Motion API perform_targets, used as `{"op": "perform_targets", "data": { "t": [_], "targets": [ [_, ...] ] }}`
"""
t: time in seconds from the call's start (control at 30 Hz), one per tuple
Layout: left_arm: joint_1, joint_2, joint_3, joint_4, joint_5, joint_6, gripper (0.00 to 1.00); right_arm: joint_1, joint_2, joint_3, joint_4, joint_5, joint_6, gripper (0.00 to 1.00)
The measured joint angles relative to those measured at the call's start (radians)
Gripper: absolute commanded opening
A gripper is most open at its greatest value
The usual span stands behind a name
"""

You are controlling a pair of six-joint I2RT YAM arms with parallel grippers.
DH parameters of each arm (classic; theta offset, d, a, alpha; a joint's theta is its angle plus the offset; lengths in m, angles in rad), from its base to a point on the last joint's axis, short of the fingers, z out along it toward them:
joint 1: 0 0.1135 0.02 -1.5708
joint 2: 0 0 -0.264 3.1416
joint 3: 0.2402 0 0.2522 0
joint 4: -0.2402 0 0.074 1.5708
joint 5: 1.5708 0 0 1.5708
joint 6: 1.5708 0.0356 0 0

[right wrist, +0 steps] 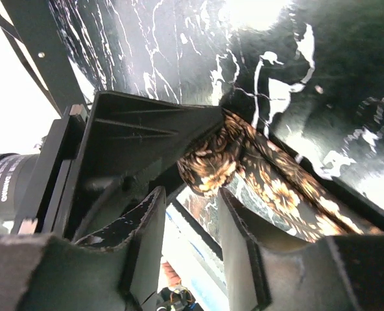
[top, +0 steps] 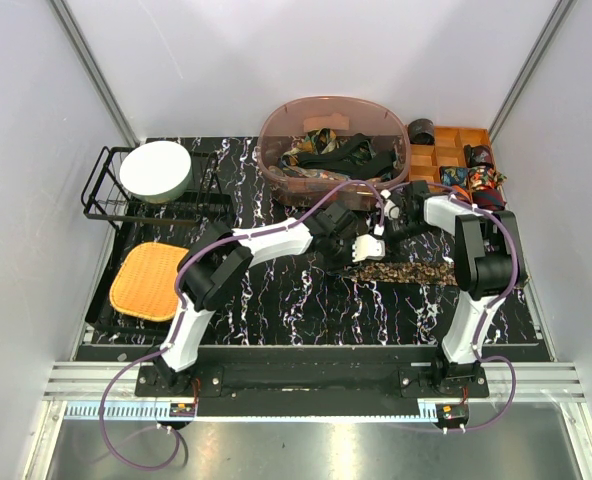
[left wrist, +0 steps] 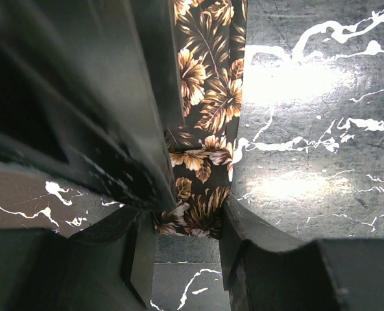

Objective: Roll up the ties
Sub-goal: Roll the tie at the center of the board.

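Note:
A dark brown tie (top: 406,272) with a tan floral print lies stretched to the right on the black marbled table (top: 306,300). Its left end is curled into a small roll (right wrist: 208,170). My left gripper (top: 361,255) is shut on that end; in the left wrist view the fabric (left wrist: 202,162) fills the gap between the fingers (left wrist: 234,236) of the left gripper (left wrist: 189,249). My right gripper (top: 384,232) hovers right beside it. In the right wrist view the right gripper (right wrist: 192,220) stands open just below the roll, with nothing between its fingers.
A pink basin (top: 276,125) holding more ties stands at the back centre. A wooden divided tray (top: 446,155) with rolled ties (top: 476,182) is at the back right. A wire rack (top: 101,195) with a white bowl (top: 156,170) and an orange mat (top: 151,282) sit at the left.

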Motion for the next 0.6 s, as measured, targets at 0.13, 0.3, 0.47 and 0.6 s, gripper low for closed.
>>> {"op": "perform_targets", "data": {
  "t": [0.13, 0.3, 0.47, 0.6],
  "targets": [
    [-0.001, 0.002, 0.003, -0.004, -0.001, 0.004, 0.16, 0.027, 0.016, -0.008, 0.021, 0.000, 0.005, 0.38],
    [-0.001, 0.002, 0.004, -0.006, 0.000, 0.010, 0.17, 0.049, 0.034, -0.034, 0.031, 0.006, 0.005, 0.00],
    [-0.002, 0.005, 0.009, -0.012, 0.000, 0.013, 0.33, 0.052, 0.041, -0.037, 0.035, 0.027, 0.014, 0.00],
    [0.001, 0.005, 0.000, -0.005, 0.008, 0.013, 0.50, 0.054, 0.041, -0.035, 0.032, 0.058, 0.022, 0.00]
  ]
}}
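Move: The tie roll already sits between the left gripper's fingers, right at its hand point. From the right gripper it lies some 3 cm to the left, about 2 cm back and roughly 4 cm below. The flat strip of tie runs off to the right, its middle around 12 cm right of the right gripper, 4 cm back and 5 cm down. The plastic bin stands about 17 cm ahead and 10 cm left of the right gripper. Bring the open right gripper down about 2.5 cm onto the tie roll, drawing it back some 1.5 cm and slightly left on the way. Shut its fingers fully as it sinks, so the tips pinch at the roll's upper edge, and keep easing down once shut. Hold the left gripper still on the roll with its fingers part open around it. ##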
